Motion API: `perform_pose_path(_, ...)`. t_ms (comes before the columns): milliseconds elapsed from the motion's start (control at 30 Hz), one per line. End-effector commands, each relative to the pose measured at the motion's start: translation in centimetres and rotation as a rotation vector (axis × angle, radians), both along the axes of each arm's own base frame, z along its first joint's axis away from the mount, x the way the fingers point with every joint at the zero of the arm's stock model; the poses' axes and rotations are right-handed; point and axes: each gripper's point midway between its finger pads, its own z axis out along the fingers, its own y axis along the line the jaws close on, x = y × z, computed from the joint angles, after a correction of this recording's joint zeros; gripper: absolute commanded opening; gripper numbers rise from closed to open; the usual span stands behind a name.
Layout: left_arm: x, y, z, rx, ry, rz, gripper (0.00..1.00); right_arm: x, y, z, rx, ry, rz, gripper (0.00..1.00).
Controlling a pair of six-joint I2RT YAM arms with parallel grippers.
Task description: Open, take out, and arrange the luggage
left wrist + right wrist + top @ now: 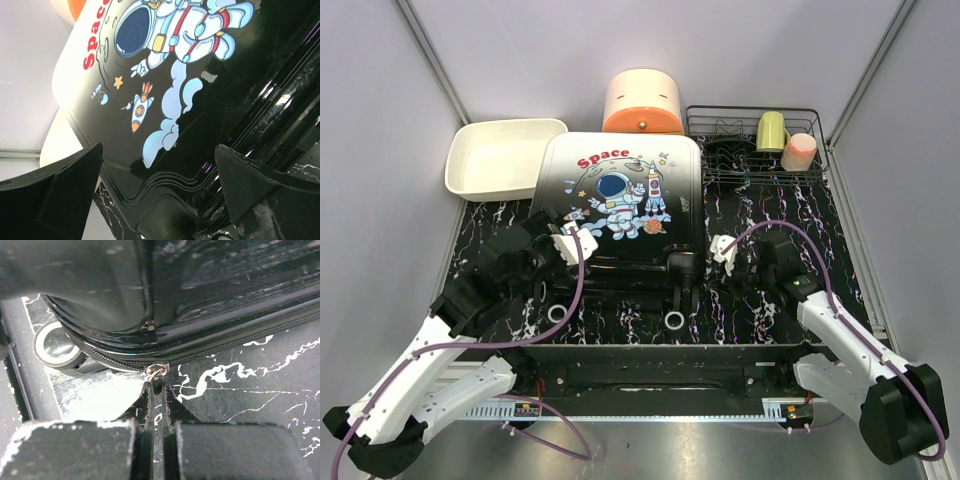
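Note:
The luggage [620,200] lies flat and closed on the marbled table, astronaut and red "Space" lettering facing up. In the left wrist view its glossy shell [200,100] fills the frame. My left gripper [570,238] hovers at its near left corner, and its jaws [159,165] stand wide open with nothing between them. At the near right corner my right gripper [722,250] sits low on the table. Its fingers [157,382] are shut on the small metal zipper pull [156,371] on the zipper line of the luggage [200,280].
A white tray [470,165] stands at the back left. Behind the luggage is a cream-and-orange cylindrical box [642,100]. A wire rack [720,125] at the back right holds a green cup [771,130] and a pink cup [799,152]. Luggage wheels [674,319] face the arms.

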Motion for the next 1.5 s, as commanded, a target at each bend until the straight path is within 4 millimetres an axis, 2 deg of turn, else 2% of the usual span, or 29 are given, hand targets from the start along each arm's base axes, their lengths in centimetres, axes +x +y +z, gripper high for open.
perform_pose_path(0, -0.2, -0.2, 0.0, -0.052, 0.024, -0.005, 0.99, 4.7, -1.3, 4.2, 0.019, -0.148, -0.121, 0.0)
perform_pose_path(67, -0.1, 0.0, -0.1, -0.064, 0.035, 0.005, 0.99, 5.3, -1.4, 4.1, 0.015, -0.14, -0.127, 0.0)
perform_pose_path(300, -0.1, 1.2, -0.2, -0.123, 0.107, 0.07, 0.99, 7.9, -1.3, 6.2, 0.058, -0.147, -0.105, 0.0)
perform_pose_path(333, 0.1, 1.6, -0.2, -0.134, 0.118, 0.096, 0.99, 8.4, -1.3, 5.7, 0.054, -0.132, -0.099, 0.0)
perform_pose_path(400, 0.5, 1.6, -0.2, -0.163, 0.153, 0.115, 0.99, 9.6, -1.2, 6.3, 0.059, -0.152, -0.09, 0.0)
perform_pose_path(433, 0.9, 2.3, -0.1, -0.175, 0.163, 0.147, 0.99, 10.5, -1.3, 5.6, 0.06, -0.126, -0.095, 0.0)
perform_pose_path(467, 1.2, 2.2, -0.6, -0.177, 0.201, 0.152, 0.99, 11.7, -1.7, 6.5, 0.074, -0.137, -0.102, 0.0)
perform_pose_path(500, 1.5, 2.3, 0.2, -0.205, 0.21, 0.166, 0.99, 12.4, -1.9, 6.6, 0.079, -0.132, -0.106, 0.0)
perform_pose_path(533, 2.3, 3.4, 0.2, -0.223, 0.226, 0.216, 0.99, 13.2, -2.0, 5.8, 0.082, -0.103, -0.105, 0.0)
perform_pose_path(567, 2.6, 3.2, -0.3, -0.241, 0.284, 0.21, 0.99, 14.2, -2.1, 6.8, 0.096, -0.123, -0.098, 0.0)
perform_pose_path(633, 3.9, 4.8, 0.9, -0.315, 0.312, 0.283, 0.99, 15.4, -1.9, 6.1, 0.099, -0.106, -0.082, 0.0)
perform_pose_path(667, 4.9, 4.7, 1.4, -0.344, 0.348, 0.286, 0.99, 16.2, -1.7, 6.8, 0.11, -0.124, -0.063, 0.0)
perform_pose_path(700, 5.8, 6.3, 1.8, -0.397, 0.373, 0.361, 0.99, 16.6, -1.5, 6.7, 0.114, -0.122, -0.055, 0.0)
perform_pose_path(733, 6.5, 7.0, 2.1, -0.43, 0.399, 0.388, 0.99, 17.2, -1.3, 5.7, 0.117, -0.095, -0.046, 0.0)
perform_pose_path(767, 7.6, 6.6, 2.5, -0.475, 0.477, 0.367, 0.99, 17.9, -1.0, 6.4, 0.129, -0.107, -0.034, 0.0)
perform_pose_path(800, 8.6, 8.1, 2.8, -0.544, 0.515, 0.424, 0.99, 18.3, -0.9, 6.2, 0.135, -0.098, -0.027, 0.0)
perform_pose_path(833, 9.4, 8.4, 2.9, -0.585, 0.555, 0.435, 0.99, 18.7, -0.6, 5.5, 0.14, -0.078, -0.02, 0.0)
perform_pose_path(867, 11.0, 8.0, 3.2, -0.649, 0.635, 0.421, 0.99, 19.1, -0.4, 6.0, 0.153, -0.083, -0.007, 0.0)
perform_pose_path(900, 11.8, 8.3, 3.4, -0.685, 0.664, 0.419, 0.99, 19.2, -0.2, 6.0, 0.162, -0.075, 0.0, 0.0)
perform_pose_path(933, 13.3, 8.0, 2.3, -0.716, 0.736, 0.411, 0.99, 19.2, -0.1, 5.9, 0.173, -0.064, 0.008, 0.0)
perform_pose_path(1000, 15.0, 7.5, 3.4, -0.753, 0.744, 0.366, 0.99, 18.6, 0.5, 6.2, 0.209, -0.039, 0.042, 0.0)
perform_pose_path(1033, 16.3, 7.3, 1.9, -0.77, 0.805, 0.35, 0.99, 18.1, 1.0, 6.2, 0.221, -0.024, 0.055, 0.0)
perform_pose_path(1100, 17.8, 7.1, 1.5, -0.791, 0.837, 0.341, 0.99, 17.2, 1.7, 5.9, 0.227, -0.004, 0.076, 0.0)
perform_pose_path(1133, 18.8, 7.0, -0.1, -0.801, 0.892, 0.336, 0.99, 16.6, 2.3, 5.8, 0.224, 0.004, 0.093, 0.0)
perform_pose_path(1267, 20.4, 6.4, -1.7, -0.827, 0.959, 0.287, 0.99, 14.7, 3.2, 5.3, 0.216, 0.059, 0.113, 0.0)
perform_pose_path(1300, 20.5, 6.2, -1.9, -0.822, 0.959, 0.279, 0.99, 14.3, 3.2, 5.4, 0.216, 0.073, 0.115, 0.03)
perform_pose_path(1333, 20.7, 6.3, -2.2, -0.81, 0.956, 0.287, 0.99, 13.7, 2.9, 5.3, 0.197, 0.084, 0.118, 0.25)
perform_pose_path(1367, 20.7, 6.1, -2.4, -0.802, 0.955, 0.279, 0.99, 13.5, 2.6, 5.1, 0.179, 0.08, 0.118, 0.35)
perform_pose_path(1467, 20.6, 5.3, -2.7, -0.794, 0.966, 0.249, 0.99, 12.2, 2.2, 5.0, 0.147, 0.05, 0.153, 0.45)
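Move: The luggage's zip pull is already pinched in the right fingers near its near right corner; the seam runs to the far right corner, about 27 cm straight ahead and 1 cm left. The near right wheel is some 8 cm back, 8 left and 8 below; the dish rack about 32 cm ahead, 11 right. For the left hand, the lid's far-left edge lies roughly 20 cm ahead, 6 left, 7 below; the white tub is 26 ahead, 21 left, 24 below. The zip pull is drawn forward along the luggage's right side by the right hand, about 17 cm at steady height, until the hand rises some 3 cm, eases slightly back and opens its fingers partway. The left hand, wide open, sinks a little, then swings forward about 20 cm and left, tipping and rolling to point down as it drops onto the lid's far-left edge. ##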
